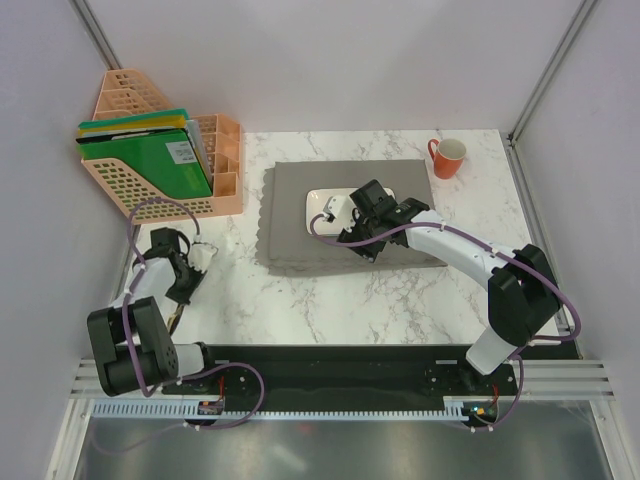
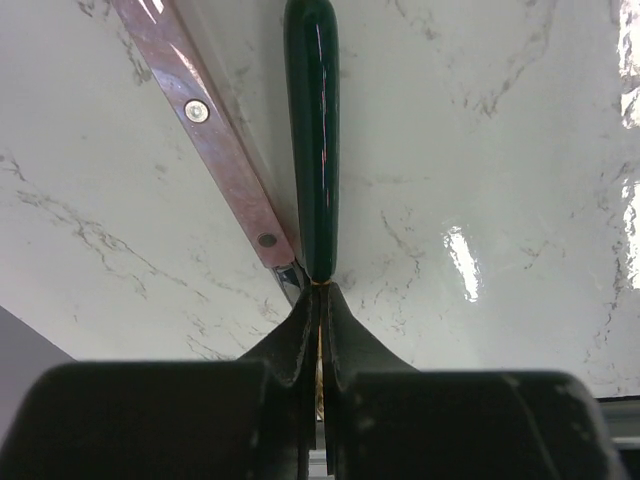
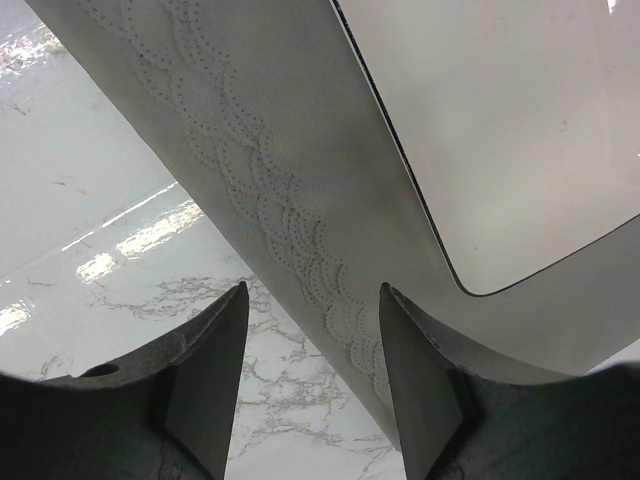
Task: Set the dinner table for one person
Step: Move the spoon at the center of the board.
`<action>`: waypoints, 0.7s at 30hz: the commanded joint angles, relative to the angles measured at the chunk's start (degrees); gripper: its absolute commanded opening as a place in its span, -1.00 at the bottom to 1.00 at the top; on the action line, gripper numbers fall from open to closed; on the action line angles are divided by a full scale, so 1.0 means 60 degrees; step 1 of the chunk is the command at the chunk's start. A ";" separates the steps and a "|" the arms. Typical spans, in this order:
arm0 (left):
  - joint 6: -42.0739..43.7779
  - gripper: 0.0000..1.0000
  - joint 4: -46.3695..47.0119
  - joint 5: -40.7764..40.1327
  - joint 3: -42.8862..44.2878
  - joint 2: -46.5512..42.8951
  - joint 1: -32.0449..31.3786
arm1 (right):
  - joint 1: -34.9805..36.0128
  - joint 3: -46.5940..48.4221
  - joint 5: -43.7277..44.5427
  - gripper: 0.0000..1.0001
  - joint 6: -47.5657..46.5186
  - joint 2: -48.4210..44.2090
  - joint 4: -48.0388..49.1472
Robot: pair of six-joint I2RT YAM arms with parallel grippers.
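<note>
My left gripper (image 2: 321, 295) is shut on the neck of a utensil with a glossy dark green handle (image 2: 312, 130), which points away over the white marble dinner table (image 2: 480, 150). In the top view that gripper (image 1: 183, 285) sits at the table's left edge. A flat copper-coloured handle with rivets (image 2: 225, 150) lies beside the green one. My right gripper (image 3: 312, 300) hangs open above the scalloped edge of the grey placemat (image 3: 300, 150), next to the white rectangular plate (image 3: 500, 130). From the top view it (image 1: 368, 248) is over the placemat's (image 1: 300, 220) near part.
An orange mug (image 1: 447, 157) stands at the table's far right corner. A pink mesh organiser (image 1: 160, 160) with green folders fills the far left. The plate (image 1: 315, 200) lies on the placemat, partly under the right arm. Bare marble (image 1: 330, 300) lies between the placemat and the arm bases.
</note>
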 commanded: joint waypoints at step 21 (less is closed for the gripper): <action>-0.1802 -0.95 0.0424 0.0627 0.2973 0.4401 -0.3751 | 0.0043 -0.0268 0.0202 0.20 -0.0156 -0.0205 0.0083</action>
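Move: The left gripper is already shut on the spoon's neck, low over the table. The white board's middle lies about 25 cm ahead and 41 cm to the right, roughly at fingertip height. The pink-handled knife is right at the fingertips, its middle about 1 cm ahead and 1 cm left. The basket stands some 32 cm ahead and 2 cm left. For the right hand, the board's middle is about 14 cm ahead, 5 cm left and 10 cm below. Bring the left gripper forward about 10 cm and some 7 cm to the right, starting nearly straight ahead and then slanting right towards the board. Keep the spoon's neck pinched and stay low at the same height, the spoon's head drawing the knife along, while the wrist turns some 15 degrees clockwise. ##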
